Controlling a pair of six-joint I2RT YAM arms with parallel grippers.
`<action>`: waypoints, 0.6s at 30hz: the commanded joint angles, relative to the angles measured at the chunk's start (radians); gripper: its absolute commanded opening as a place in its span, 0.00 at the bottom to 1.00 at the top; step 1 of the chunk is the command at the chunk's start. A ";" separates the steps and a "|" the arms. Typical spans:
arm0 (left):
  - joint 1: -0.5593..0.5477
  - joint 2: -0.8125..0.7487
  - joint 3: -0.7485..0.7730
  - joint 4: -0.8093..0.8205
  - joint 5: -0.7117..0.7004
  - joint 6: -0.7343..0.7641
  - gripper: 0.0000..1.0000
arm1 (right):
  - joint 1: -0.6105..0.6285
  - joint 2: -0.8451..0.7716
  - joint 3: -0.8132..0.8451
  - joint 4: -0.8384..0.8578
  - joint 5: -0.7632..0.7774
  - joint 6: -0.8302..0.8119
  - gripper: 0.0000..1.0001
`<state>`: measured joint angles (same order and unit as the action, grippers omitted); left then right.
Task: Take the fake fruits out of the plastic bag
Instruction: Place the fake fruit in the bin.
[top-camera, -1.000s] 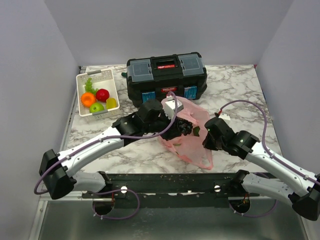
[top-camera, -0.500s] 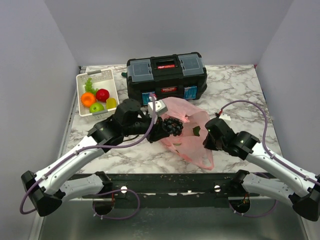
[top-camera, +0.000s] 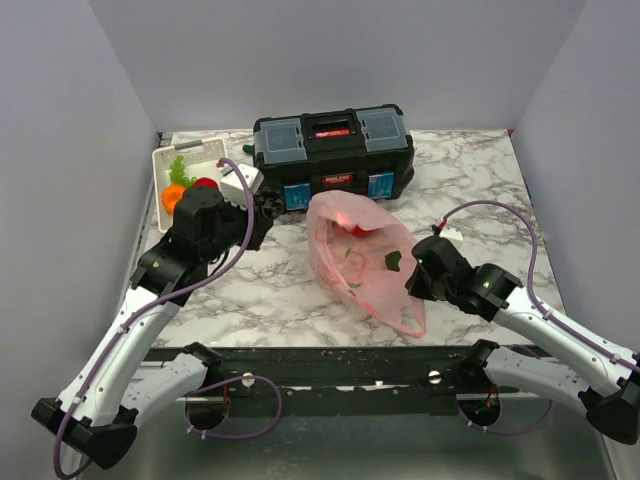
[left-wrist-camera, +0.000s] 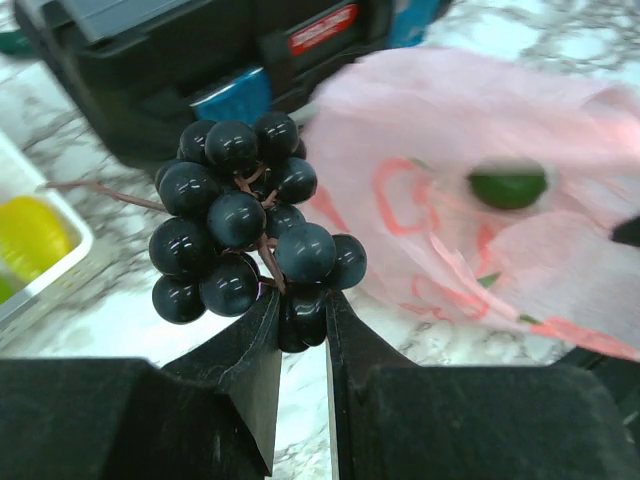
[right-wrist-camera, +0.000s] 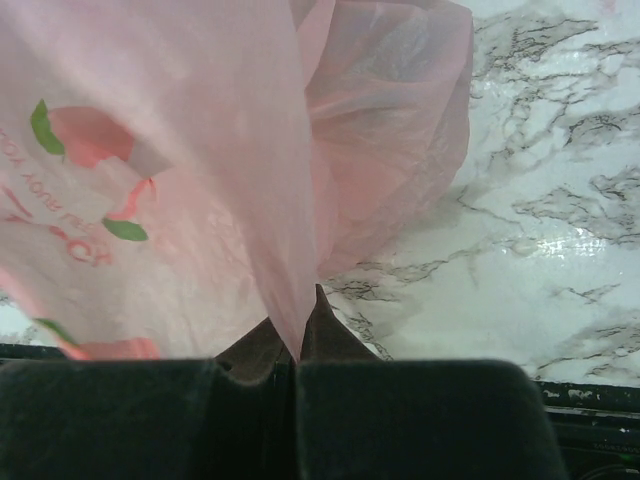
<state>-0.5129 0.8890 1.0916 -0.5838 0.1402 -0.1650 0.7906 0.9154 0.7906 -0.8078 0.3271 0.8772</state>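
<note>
The dark purple grapes (left-wrist-camera: 250, 230) hang in the air, pinched at their lowest berries by my left gripper (left-wrist-camera: 300, 312), which is shut on them. In the top view that gripper (top-camera: 262, 205) is between the white basket and the toolbox, left of the plastic bag (top-camera: 365, 255); the grapes are hidden there. The pink bag lies mid-table with its mouth open upward. My right gripper (top-camera: 420, 277) is shut on a fold of the bag (right-wrist-camera: 200, 150) at its right edge (right-wrist-camera: 300, 330). An orange (top-camera: 170, 197), a red apple (top-camera: 205, 183) and a lemon (left-wrist-camera: 30, 235) sit in the basket.
The white slotted basket (top-camera: 190, 150) stands at the back left, partly covered by my left arm. It also holds a light green grape bunch (top-camera: 178, 168). The black toolbox (top-camera: 333, 150) stands at the back, just behind the bag. Red and green prints show on the bag.
My left arm has drawn the grapes out of the bag and swung left, toward the basket. The bag has settled a little. The right arm has not moved.
</note>
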 joint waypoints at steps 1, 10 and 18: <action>0.047 -0.021 0.041 -0.059 -0.084 0.050 0.00 | 0.001 -0.012 -0.011 0.007 0.033 -0.004 0.01; 0.052 -0.021 0.027 -0.038 -0.348 -0.072 0.00 | 0.002 -0.007 -0.017 0.027 0.020 -0.016 0.01; 0.198 0.104 0.074 0.070 -0.490 -0.263 0.00 | 0.001 -0.024 -0.014 0.019 0.018 -0.015 0.01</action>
<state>-0.4019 0.9543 1.1351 -0.6212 -0.2371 -0.2920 0.7906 0.9138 0.7872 -0.8013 0.3267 0.8703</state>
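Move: My left hand already holds the dark grapes, high over the table. The bin is about 30 cm ahead, 27 cm to its left and 27 cm below. The yellow fruit in the bin's near right part is some 27 cm ahead and 19 cm left; the toolbox is about 36 cm ahead, 12 cm right; the plastic bag 7 cm ahead and 19 cm right. From my right hand the bin is roughly 38 cm ahead and 52 cm left. Keeping the grapes pinched by their stem end, I carry them left and forward towards the bin, staying level: about 8 cm left and 5 cm ahead, with a brief check early on before picking up speed again. Meanwhile I swing my left hand some 30 degrees counter-clockwise, away from the bag. My right hand stays put, still pinching the bag's edge. ##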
